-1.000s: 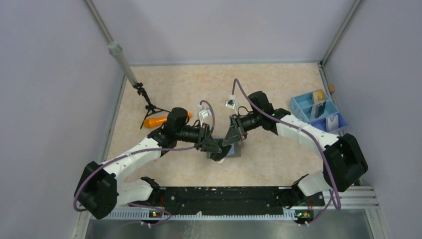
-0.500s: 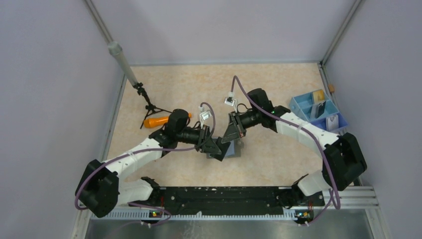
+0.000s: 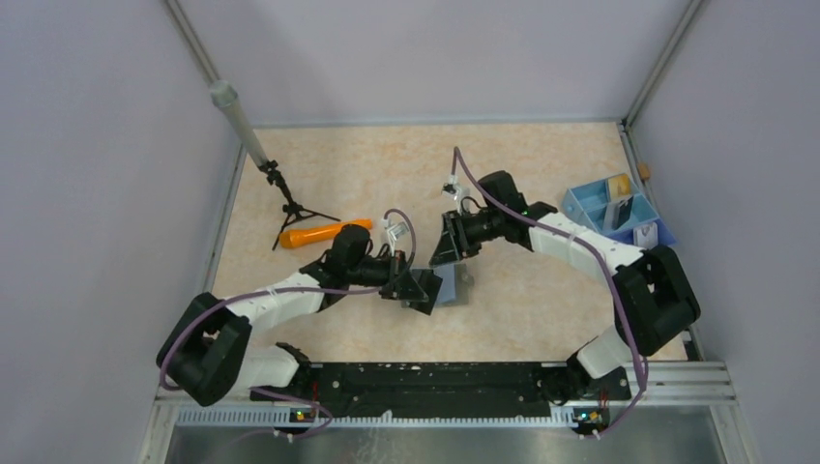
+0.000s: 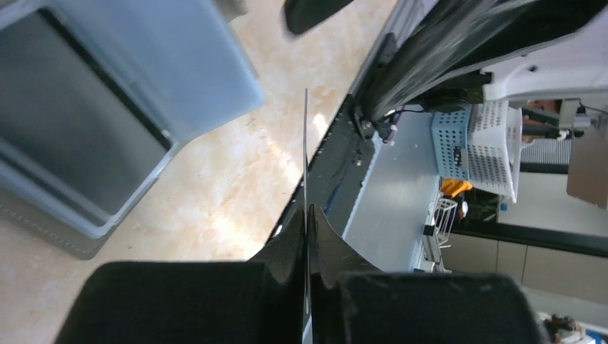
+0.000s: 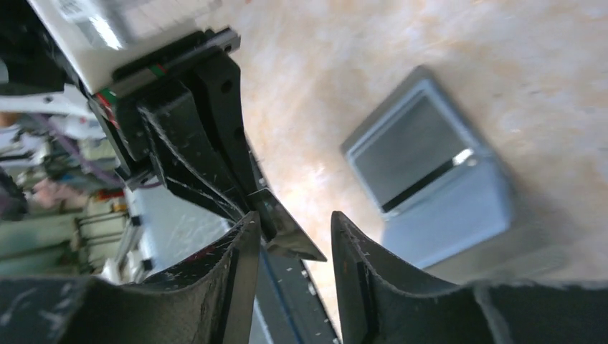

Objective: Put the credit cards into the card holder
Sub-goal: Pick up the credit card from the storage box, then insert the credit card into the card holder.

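Observation:
The card holder (image 3: 453, 287), a grey wallet with light blue lining, lies open on the table, and a dark card sits in one of its slots (image 4: 79, 136). My left gripper (image 3: 422, 289) hovers just left of it, shut on a black credit card (image 5: 290, 231). In the left wrist view that credit card (image 4: 305, 143) shows edge-on, sticking out from between the closed jaws of the left gripper (image 4: 307, 212). My right gripper (image 3: 448, 244) hangs open above and behind the card holder (image 5: 430, 186). In the right wrist view, the right gripper's (image 5: 294, 215) fingers stand either side of the card's corner without touching it.
A blue compartment tray (image 3: 586, 207) with more cards stands at the right edge. An orange carrot-shaped stick (image 3: 324, 233) and a small black tripod (image 3: 291, 204) lie behind the left arm. A grey pole (image 3: 238, 123) leans in the back left corner.
The right gripper has opened, let go of the black card and pulled back from it. The left gripper has shut on the card and now holds it alone.

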{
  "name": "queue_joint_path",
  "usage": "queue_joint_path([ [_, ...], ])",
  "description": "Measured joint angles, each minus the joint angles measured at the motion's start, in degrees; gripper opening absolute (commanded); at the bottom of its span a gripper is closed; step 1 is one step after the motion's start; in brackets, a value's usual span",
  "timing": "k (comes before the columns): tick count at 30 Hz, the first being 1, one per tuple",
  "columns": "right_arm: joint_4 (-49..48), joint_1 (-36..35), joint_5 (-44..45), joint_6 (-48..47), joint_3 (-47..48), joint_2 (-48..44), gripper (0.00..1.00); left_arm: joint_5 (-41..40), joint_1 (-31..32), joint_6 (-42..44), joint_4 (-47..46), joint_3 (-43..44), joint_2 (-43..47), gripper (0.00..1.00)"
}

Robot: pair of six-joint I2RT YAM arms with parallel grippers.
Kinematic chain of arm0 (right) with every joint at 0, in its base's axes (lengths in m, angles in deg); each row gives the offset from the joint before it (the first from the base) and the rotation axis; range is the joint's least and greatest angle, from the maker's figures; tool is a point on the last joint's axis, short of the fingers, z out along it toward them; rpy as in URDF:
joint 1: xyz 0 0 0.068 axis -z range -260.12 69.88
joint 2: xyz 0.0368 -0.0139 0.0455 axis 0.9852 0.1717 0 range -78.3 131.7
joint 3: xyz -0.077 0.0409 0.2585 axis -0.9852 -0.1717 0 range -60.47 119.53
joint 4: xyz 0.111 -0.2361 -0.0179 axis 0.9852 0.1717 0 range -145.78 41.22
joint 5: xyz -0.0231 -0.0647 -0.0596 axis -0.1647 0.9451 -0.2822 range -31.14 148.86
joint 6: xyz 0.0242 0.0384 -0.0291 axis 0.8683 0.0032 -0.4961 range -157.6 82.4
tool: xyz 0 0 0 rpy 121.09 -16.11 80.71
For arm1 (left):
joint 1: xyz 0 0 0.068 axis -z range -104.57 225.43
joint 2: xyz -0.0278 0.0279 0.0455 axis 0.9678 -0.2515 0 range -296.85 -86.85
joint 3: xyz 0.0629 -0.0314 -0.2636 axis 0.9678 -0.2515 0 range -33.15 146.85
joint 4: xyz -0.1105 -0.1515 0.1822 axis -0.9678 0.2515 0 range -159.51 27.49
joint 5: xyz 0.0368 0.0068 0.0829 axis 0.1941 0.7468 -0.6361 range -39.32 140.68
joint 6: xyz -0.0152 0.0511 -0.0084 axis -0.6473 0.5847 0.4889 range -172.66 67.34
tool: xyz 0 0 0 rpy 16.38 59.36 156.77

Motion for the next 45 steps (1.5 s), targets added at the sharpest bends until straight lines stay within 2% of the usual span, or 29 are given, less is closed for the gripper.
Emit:
queue_joint_path([
  [6, -3.1, 0.8, 12.6, 3.5, -2.1, -0.3, 0.43, -4.2, -0.5, -5.7, -6.9, -4.8, -5.3, 0.00],
  [16, -4.1, -0.9, 31.0, 15.8, -12.5, -4.8, 0.42, -14.3, -1.6, -14.4, -19.7, -10.4, -5.7, 0.00],
  [26, -4.7, -4.3, 38.2, 22.7, -14.5, -11.1, 0.39, -20.1, -1.6, -16.7, -24.1, -11.1, -7.0, 0.00],
  [40, -4.0, -10.2, 42.0, 27.0, -14.5, -9.4, 0.38, -21.1, -0.9, -18.9, -30.2, -11.1, -13.5, 0.00],
  [45, -2.6, -11.4, 44.3, 28.0, -14.5, -7.7, 0.34, -21.3, -0.3, -19.1, -31.4, -11.1, -14.6, 0.00],
])
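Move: The left hand already holds the black credit card; the card holder's middle lies about 7 cm ahead of that hand, 3 cm to its right and 12 cm below. The holder's dark pocket is 7 cm straight ahead at that depth. The emptied right hand has the standing blue sleeve about 11 cm below, 1 cm to its right and level fore-and-aft; the clasp strap is some 2 cm ahead and 6 cm right of this hand, 13 cm down. Still pinching the card, the left hand drops about 5 cm, then swings forward some 6 cm over the card holder while turning roughly 25 degrees counter-clockwise, and sinks a little more. The right hand, open and free of the card, arcs forward then right and down, eases up, then draws back and sinks again to the blue sleeve, net 8 cm lower, turning some 35 degrees clockwise and tipping its fingers down; contact with the sleeve can't be seen. ##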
